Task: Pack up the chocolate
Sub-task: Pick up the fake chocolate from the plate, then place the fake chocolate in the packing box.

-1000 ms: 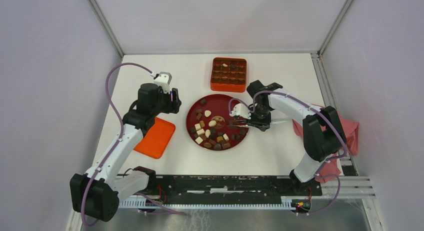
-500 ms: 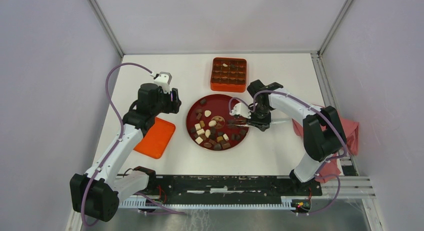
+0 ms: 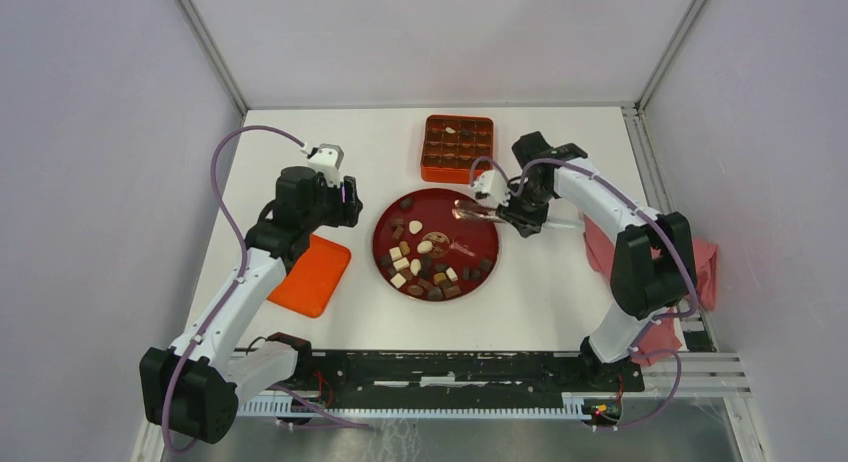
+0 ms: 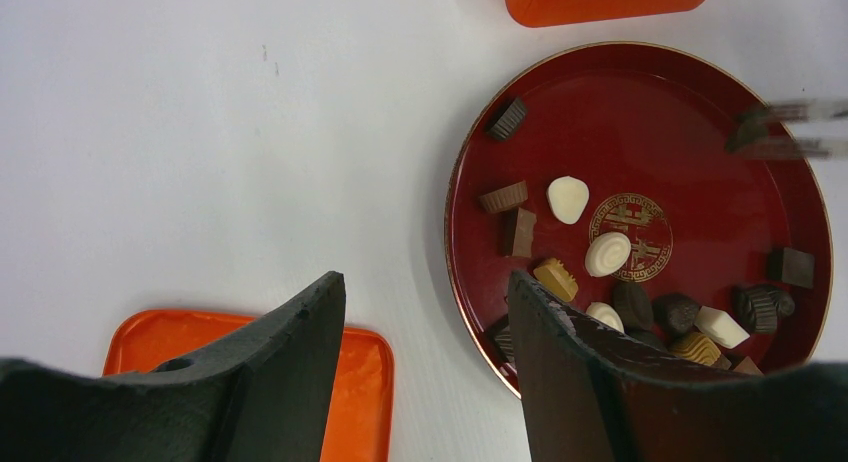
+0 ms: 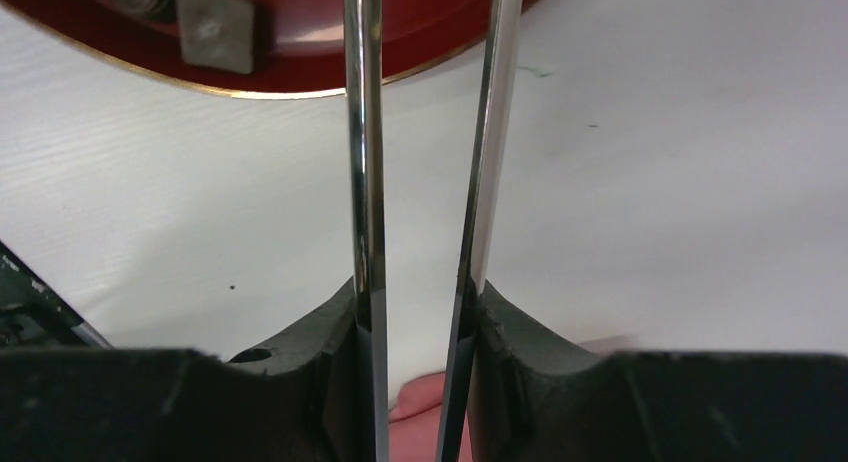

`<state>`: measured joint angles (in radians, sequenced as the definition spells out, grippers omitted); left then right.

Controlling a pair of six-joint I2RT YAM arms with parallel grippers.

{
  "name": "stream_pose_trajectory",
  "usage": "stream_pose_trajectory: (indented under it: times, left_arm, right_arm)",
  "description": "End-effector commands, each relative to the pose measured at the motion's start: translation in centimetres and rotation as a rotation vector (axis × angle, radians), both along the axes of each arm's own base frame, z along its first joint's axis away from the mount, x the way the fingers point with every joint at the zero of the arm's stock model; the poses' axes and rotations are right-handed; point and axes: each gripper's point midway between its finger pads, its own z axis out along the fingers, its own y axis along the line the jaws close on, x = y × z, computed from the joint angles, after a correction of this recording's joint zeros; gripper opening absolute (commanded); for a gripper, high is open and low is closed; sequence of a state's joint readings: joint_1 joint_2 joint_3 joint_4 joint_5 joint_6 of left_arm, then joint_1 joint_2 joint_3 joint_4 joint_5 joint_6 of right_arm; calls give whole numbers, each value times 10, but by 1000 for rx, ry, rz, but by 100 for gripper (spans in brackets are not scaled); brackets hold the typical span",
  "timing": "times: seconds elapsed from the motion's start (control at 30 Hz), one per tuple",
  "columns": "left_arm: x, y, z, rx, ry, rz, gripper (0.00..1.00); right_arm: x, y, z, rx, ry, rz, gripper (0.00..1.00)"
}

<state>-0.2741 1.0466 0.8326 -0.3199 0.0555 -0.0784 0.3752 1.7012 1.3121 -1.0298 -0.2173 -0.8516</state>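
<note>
Several dark, tan and cream pieces of chocolate (image 3: 425,267) lie on a round red plate (image 3: 432,204); the left wrist view shows the chocolate (image 4: 610,252) spread over the plate (image 4: 640,112). My right gripper (image 3: 507,208) is shut on metal tongs (image 3: 470,210), whose two blades (image 5: 365,182) run up from between its fingers in the right wrist view (image 5: 418,302). The tong tips hover over the plate's far right part, with a dark piece (image 4: 745,134) seemingly pinched between them. My left gripper (image 4: 425,302) hangs open and empty left of the plate (image 3: 345,197).
A square orange box (image 3: 458,147) with gridded compartments, some filled, stands behind the plate. A flat orange lid (image 3: 310,274) lies at the left, under my left arm. A pink cloth (image 3: 700,262) is bunched at the table's right edge.
My right arm has carried the tongs up from the plate's right middle toward its far edge, nearer the orange box. The left arm has not moved.
</note>
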Motion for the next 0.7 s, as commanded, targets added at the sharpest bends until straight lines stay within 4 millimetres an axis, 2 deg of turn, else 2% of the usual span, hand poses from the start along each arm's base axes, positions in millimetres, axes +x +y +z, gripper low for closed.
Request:
stream_pose_trajectory:
  times: [0.0,0.2,0.33,0.47,0.67]
  left_arm:
    - [2,1,11,23,-53,-30,67]
    - [2,2,12,25,-58,-26,67]
    - [2,1,12,24,-55,-31,67]
    - [2,2,12,24,-56,-29,67]
    - [2,1,11,24,-54,-32,67]
  right_arm:
    - [66,13,42,133,-159,-147,0]
    - [146,9,70,233,-292,-356,0]
    - [190,-3,70,219,-335,-458,0]
    - [215,-15,60,193,-361,-522,0]
    - [227,-25,40,161,-369,-561,0]
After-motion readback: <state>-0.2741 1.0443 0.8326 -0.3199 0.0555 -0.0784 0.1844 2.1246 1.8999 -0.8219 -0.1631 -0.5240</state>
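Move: The right hand already holds tongs with a dark chocolate in their tips, about 12 cm to its left and 2 cm ahead. The red box they go to lies some 20 cm ahead, 12 cm left and 6 cm lower. The plate's middle is 17 cm left and 3 cm back, a lone dark chocolate 23 cm left and 6 cm ahead, both about 7 cm lower. From the left hand the box is 15 cm ahead, 20 cm right, 16 cm below. The right hand, still gripping the tongs, arcs some 20 cm forward towards the box, turning 30 degrees clockwise. ##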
